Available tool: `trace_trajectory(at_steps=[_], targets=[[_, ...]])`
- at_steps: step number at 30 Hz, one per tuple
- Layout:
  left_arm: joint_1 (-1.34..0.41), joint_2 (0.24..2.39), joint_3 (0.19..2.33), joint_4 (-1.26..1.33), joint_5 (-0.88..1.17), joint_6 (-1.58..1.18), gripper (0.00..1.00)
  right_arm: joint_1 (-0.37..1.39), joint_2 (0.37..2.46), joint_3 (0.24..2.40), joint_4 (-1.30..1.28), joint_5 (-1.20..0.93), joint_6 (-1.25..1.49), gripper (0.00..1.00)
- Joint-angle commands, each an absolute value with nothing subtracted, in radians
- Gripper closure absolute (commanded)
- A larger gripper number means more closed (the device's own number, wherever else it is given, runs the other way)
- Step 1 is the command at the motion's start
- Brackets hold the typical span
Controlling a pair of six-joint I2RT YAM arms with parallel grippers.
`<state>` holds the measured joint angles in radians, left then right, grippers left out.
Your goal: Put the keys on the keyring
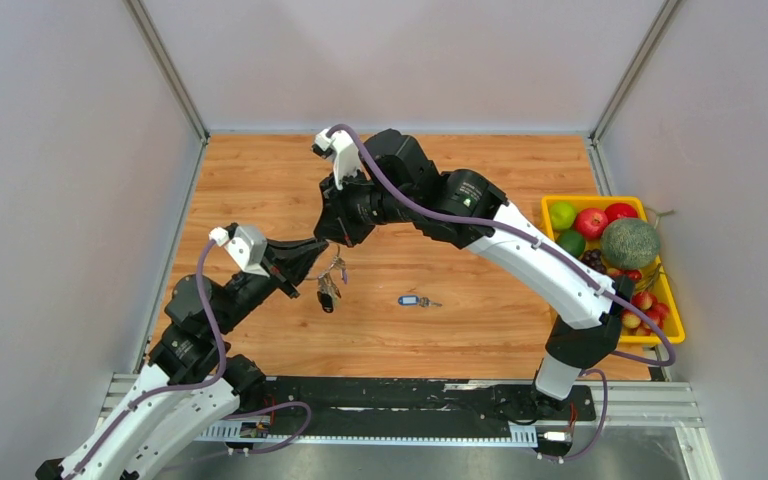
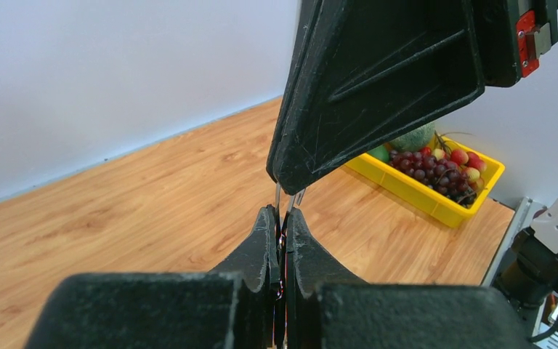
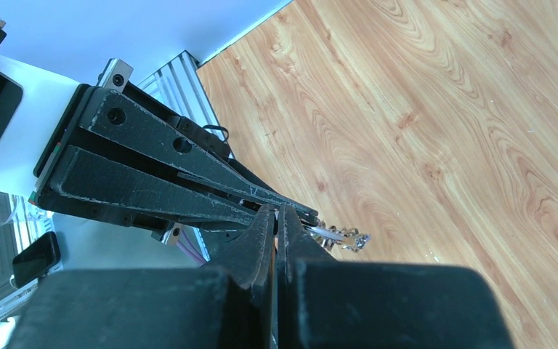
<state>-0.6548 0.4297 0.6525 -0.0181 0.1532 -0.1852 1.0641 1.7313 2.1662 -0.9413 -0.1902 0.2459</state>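
Observation:
The keyring [image 2: 288, 198] shows as thin silver wire running between the two gripper tips above the wooden table. My left gripper [image 1: 317, 252] is shut on it, jaws pressed together in the left wrist view [image 2: 283, 212]. My right gripper [image 1: 338, 240] meets it tip to tip from above and is also shut on the ring [image 3: 277, 212]. A bunch of keys [image 1: 328, 288] hangs below the tips, its silver ends showing in the right wrist view [image 3: 347, 238]. One loose key with a blue tag [image 1: 414, 300] lies on the table to the right.
A yellow tray [image 1: 546, 218] of fruit stands at the table's right edge, also in the left wrist view [image 2: 436, 207]. A metal rail [image 1: 410, 400] runs along the near edge. Grey walls close in the left, back and right sides.

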Motion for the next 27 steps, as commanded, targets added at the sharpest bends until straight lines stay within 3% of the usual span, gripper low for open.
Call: trace_trajectory(at_steps=[1, 13, 20, 23, 27], targets=[[-0.649, 0.409, 0.658, 0.005, 0.069, -0.196, 1.00, 1.072, 1.700, 2.167, -0.915, -0.217, 0.262, 1.00], [-0.649, 0.401, 0.657, 0.005, 0.033, -0.198, 1.00, 1.071, 1.668, 2.105, -0.888, -0.214, 0.253, 1.00], [-0.649, 0.401, 0.653, 0.005, 0.032, -0.198, 1.00, 1.071, 1.629, 2.080, -0.854, -0.186, 0.252, 0.81], [-0.649, 0.399, 0.650, 0.005, 0.031, -0.199, 1.00, 1.069, 1.613, 2.073, -0.851, -0.166, 0.252, 0.68], [-0.648, 0.397, 0.648, 0.005, 0.035, -0.201, 1.00, 1.057, 1.567, 2.015, -0.840, -0.127, 0.252, 0.61]])
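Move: Both hands already pinch the keyring in mid-air, fingertips almost meeting. From the left hand the ring's middle is about 2 cm back and 3 cm below, its hanging keys about 4 cm back and 7 below; the blue-tagged key on the table is some 16 cm right, 2 ahead and 32 down. From the right hand the ring is roughly 2 cm back and 5 below, the keys 4 back and 9 below, neither off to a side. Still joined by the ring, both hands ease less than a centimetre to the left and dip slightly, then the right fingers open to about a third, let go of the wire loop and draw off some 2 cm to the right and upward. The left hand keeps its pinch on the keyring and carries it on left and a little forward, about 2 cm in all, turning about 5 degrees counter-clockwise. ##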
